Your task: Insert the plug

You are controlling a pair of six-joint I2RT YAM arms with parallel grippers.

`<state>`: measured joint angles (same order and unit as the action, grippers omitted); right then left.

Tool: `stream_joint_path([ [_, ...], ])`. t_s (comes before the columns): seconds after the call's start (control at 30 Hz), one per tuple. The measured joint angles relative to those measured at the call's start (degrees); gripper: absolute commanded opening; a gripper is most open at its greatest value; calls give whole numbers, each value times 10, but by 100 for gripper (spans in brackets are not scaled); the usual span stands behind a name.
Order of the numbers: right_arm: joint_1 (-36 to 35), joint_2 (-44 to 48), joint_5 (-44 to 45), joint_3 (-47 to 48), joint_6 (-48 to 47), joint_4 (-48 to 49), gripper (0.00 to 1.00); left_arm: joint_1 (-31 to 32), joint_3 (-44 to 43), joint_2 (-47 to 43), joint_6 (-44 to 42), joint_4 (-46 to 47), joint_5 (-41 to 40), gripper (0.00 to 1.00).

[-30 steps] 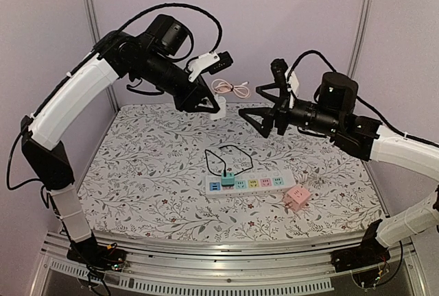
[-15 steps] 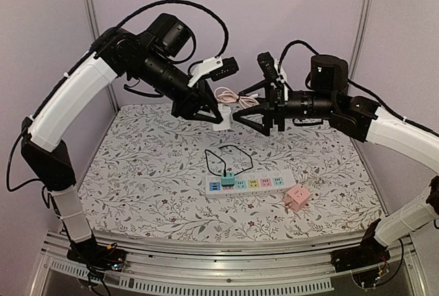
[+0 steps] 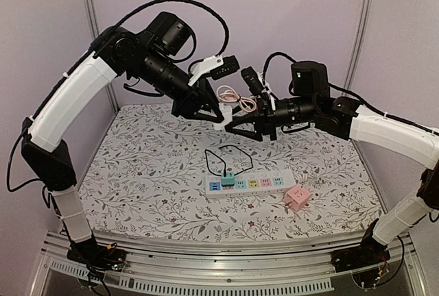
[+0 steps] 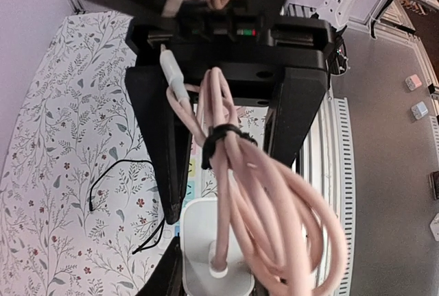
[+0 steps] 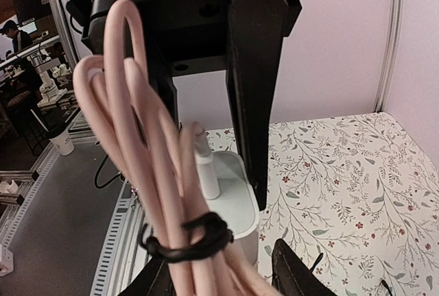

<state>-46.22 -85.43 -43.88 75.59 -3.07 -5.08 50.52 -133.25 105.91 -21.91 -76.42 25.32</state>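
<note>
My left gripper (image 3: 214,111) is shut on a white charger plug (image 3: 219,114) and holds it high above the table's back. The plug's pink coiled cable (image 3: 233,94) is tied with a black strap. In the left wrist view the plug (image 4: 212,255) sits between my fingers with the cable (image 4: 260,193) looping over it. My right gripper (image 3: 232,116) is open, and its fingers straddle the cable bundle (image 5: 171,193) right beside the plug (image 5: 230,193). The white power strip (image 3: 264,184) lies on the table below.
A teal plug (image 3: 228,178) with a black cable (image 3: 223,152) sits in the strip's left end. A pink plug (image 3: 298,198) lies on the floral table cover (image 3: 151,173) right of the strip. Frame posts stand at the back corners.
My right gripper has moved left, up to the left gripper, and now its open fingers straddle the pink cable. The left arm has shifted only slightly.
</note>
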Motion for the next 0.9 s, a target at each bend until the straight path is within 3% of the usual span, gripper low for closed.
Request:
stream_joint_path([
  [0.17,0,0,-5,1,1,0,33,0,0,1,-1,-1,0,0],
  [0.3,0,-1,-9,5,3,0,31,2,1,2,-4,-3,0,0],
  [0.43,0,-3,-18,9,-3,6,4,4,2,3,2,-7,1,0],
  [0.53,0,-4,-23,9,-8,5,0,3,3,3,8,-15,3,3],
  [0.57,0,-5,-25,9,-8,5,0,3,3,3,8,-16,4,18],
  [0.6,0,-5,-28,9,-8,5,0,3,3,3,8,-17,4,45],
  [0.63,0,-5,-29,9,-8,6,0,3,2,3,8,-17,3,64],
  [0.67,0,-5,-30,9,-6,7,0,3,2,3,9,-17,2,73],
  [0.9,0,8,14,-3,8,21,0,0,18,-8,18,3,-62,82],
])
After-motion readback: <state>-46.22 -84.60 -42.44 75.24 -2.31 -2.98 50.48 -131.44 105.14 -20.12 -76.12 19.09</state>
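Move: The white plug hangs in the left fingers, about 1 cm right of and 1 cm below that hand's point. It also sits between the right fingers, some 2 cm to that hand's left. Far below the left hand, by about 34 cm, the power strip's middle lies about 6 cm ahead and 8 cm right, and the pink adapter about 2 cm ahead and 21 cm right. Left fingers open, letting go of the plug, and ease about 2 cm forward-left while the right fingers shut completely. ##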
